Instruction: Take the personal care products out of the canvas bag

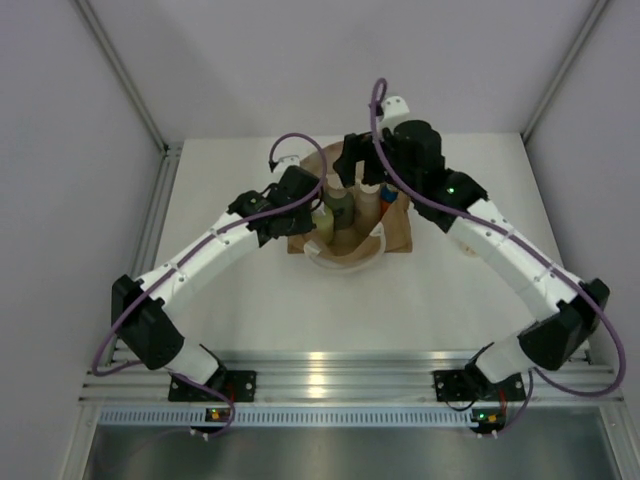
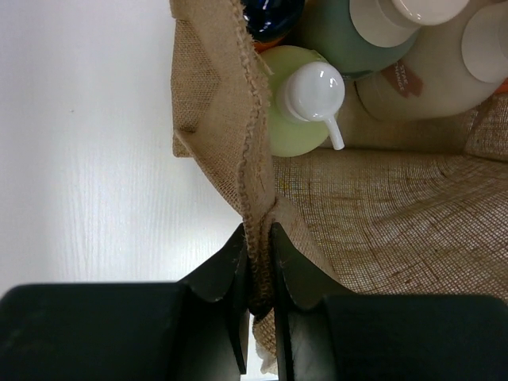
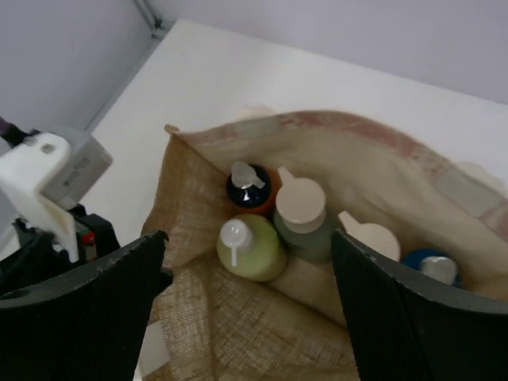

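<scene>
The canvas bag (image 1: pixel 398 236) stands open at mid-table. My left gripper (image 1: pixel 291 222) is shut on its left fabric rim (image 2: pixel 258 198), the burlap pinched between the jaws. Inside stand the personal care products: a yellow-green pump bottle (image 3: pixel 251 249), a dark green one with a pale cap (image 3: pixel 302 221), an orange one with a dark blue cap (image 3: pixel 248 187), a cream one (image 3: pixel 370 239) and another blue cap (image 3: pixel 429 267). My right gripper (image 3: pixel 248 244) hangs open over the bag (image 3: pixel 238 333), its fingers (image 3: pixel 111 294) wide apart and touching no bottle.
A white looped handle (image 1: pixel 345 262) droops over the bag's near side. The white table (image 1: pixel 450 300) is bounded by grey walls with corner posts at the back, and an aluminium rail (image 1: pixel 330 385) runs along the near edge. The left arm's wrist (image 3: pixel 48 171) shows beside the bag.
</scene>
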You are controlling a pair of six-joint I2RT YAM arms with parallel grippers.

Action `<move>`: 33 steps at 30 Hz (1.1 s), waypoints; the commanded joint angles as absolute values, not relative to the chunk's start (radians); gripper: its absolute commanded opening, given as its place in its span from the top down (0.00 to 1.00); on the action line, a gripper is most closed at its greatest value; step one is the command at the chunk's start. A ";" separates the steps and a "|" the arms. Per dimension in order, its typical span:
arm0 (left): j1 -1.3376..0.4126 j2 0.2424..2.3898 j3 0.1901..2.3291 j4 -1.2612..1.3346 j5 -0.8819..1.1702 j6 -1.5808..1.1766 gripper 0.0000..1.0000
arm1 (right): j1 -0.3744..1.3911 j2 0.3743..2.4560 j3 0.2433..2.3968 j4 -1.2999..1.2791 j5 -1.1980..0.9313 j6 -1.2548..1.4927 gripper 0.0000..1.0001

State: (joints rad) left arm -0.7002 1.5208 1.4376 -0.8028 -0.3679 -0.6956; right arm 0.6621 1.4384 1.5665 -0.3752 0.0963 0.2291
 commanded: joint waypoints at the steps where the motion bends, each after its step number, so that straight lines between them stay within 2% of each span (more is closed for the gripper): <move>1: -0.703 1.496 1.384 -0.920 -0.394 -0.806 1.00 | 0.696 1.578 1.636 -0.411 0.006 0.209 0.18; 13: -0.701 1.454 1.330 -0.919 -0.371 -0.920 1.00 | 0.732 1.854 1.738 -0.405 -0.006 0.175 0.26; 29: -0.683 1.485 1.371 -0.920 -0.351 -0.881 1.00 | 0.793 1.925 1.641 -0.353 0.063 0.181 0.36; 33: -0.681 1.480 1.379 -0.920 -0.348 -0.871 1.00 | 0.790 1.937 1.628 -0.331 0.095 0.179 0.45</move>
State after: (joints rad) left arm -0.6823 1.4643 1.3750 -0.8005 -0.3710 -0.8940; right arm 0.7761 1.9221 1.6421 -0.3901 0.0559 0.1844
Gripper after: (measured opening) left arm 0.171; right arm 0.589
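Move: The light green pump bottle in the canvas bag lies about 4 cm ahead of the right hand, 11 left and 25 below. Beyond that bottle, the dark blue bottle is some 5 cm farther out and 3 left, the teal bottle 5 farther and 4 right. From the left hand, still pinching the bag's left edge, the light green bottle is roughly 7 cm ahead, 4 right, 9 below. Sinking some 20 cm and 10 left, the right hand narrows its fingers around the light green bottle's pump. ##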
